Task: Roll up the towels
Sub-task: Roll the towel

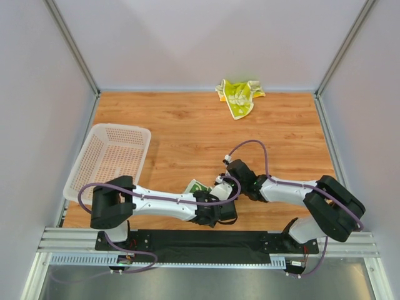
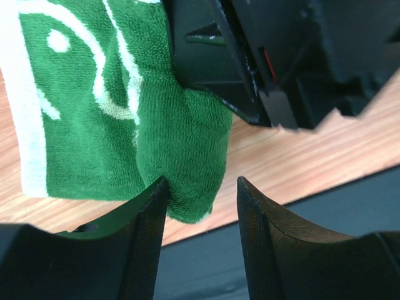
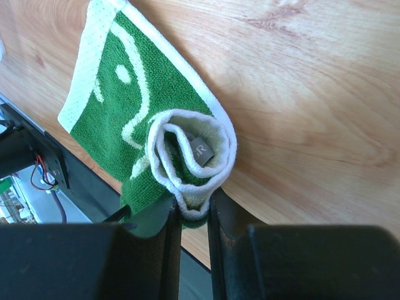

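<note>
The dark green towel (image 3: 112, 106) with white pattern lies on the wooden table near the front edge, partly rolled from one end. My right gripper (image 3: 194, 209) is shut on the rolled end, pinching its white hem. My left gripper (image 2: 200, 190) stands open at the other end of the roll (image 2: 181, 144). That end touches the left gripper's left finger (image 2: 150, 212), with a gap to the other finger. In the top view the green towel (image 1: 197, 186) shows just beyond the left wrist. The yellow and lime-green towel (image 1: 239, 97) lies crumpled at the table's far edge.
A white perforated basket (image 1: 106, 159) sits at the table's left side. A black base strip (image 1: 206, 240) runs along the near edge, just below the green towel. Grey walls enclose the table on three sides.
</note>
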`<action>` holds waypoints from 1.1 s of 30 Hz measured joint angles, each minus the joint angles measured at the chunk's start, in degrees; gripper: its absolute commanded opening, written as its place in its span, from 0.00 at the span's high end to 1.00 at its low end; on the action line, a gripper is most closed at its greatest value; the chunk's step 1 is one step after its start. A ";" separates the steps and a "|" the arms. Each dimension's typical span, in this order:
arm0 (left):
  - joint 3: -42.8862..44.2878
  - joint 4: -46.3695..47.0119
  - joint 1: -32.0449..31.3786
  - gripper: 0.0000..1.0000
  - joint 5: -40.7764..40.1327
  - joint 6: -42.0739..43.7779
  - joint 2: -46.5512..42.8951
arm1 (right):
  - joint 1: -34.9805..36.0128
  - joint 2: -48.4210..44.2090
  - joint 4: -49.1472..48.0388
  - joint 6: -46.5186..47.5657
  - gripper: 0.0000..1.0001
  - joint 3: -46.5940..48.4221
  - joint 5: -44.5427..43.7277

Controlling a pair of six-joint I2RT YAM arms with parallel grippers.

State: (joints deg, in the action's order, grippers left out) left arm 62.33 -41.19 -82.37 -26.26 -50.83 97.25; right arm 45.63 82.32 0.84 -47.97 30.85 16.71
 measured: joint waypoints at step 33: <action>-12.07 17.75 3.04 1.00 -0.48 3.41 -4.50 | -7.72 4.37 7.41 4.68 0.79 5.51 6.45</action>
State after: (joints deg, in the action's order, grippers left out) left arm 50.26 -23.44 -79.33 -26.74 -47.42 92.75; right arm 37.91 86.70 8.25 -43.29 36.36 23.16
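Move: The green towel's near end, the closed end of its roll, sits about 2 cm below the open left hand, 1 cm ahead and 2 cm left. The right fingers, already pinching the roll, are roughly 6 cm ahead of the left hand, level sideways; the towel's loose flap spreads some 6 cm ahead and 5 cm left of the left hand. From the right hand the near end lies about 5 cm back, 1 cm left and slightly lower. Left sinks about 2 cm, edging left, pinches the roll's near end; both hands then shift forward-right, still gripping. ##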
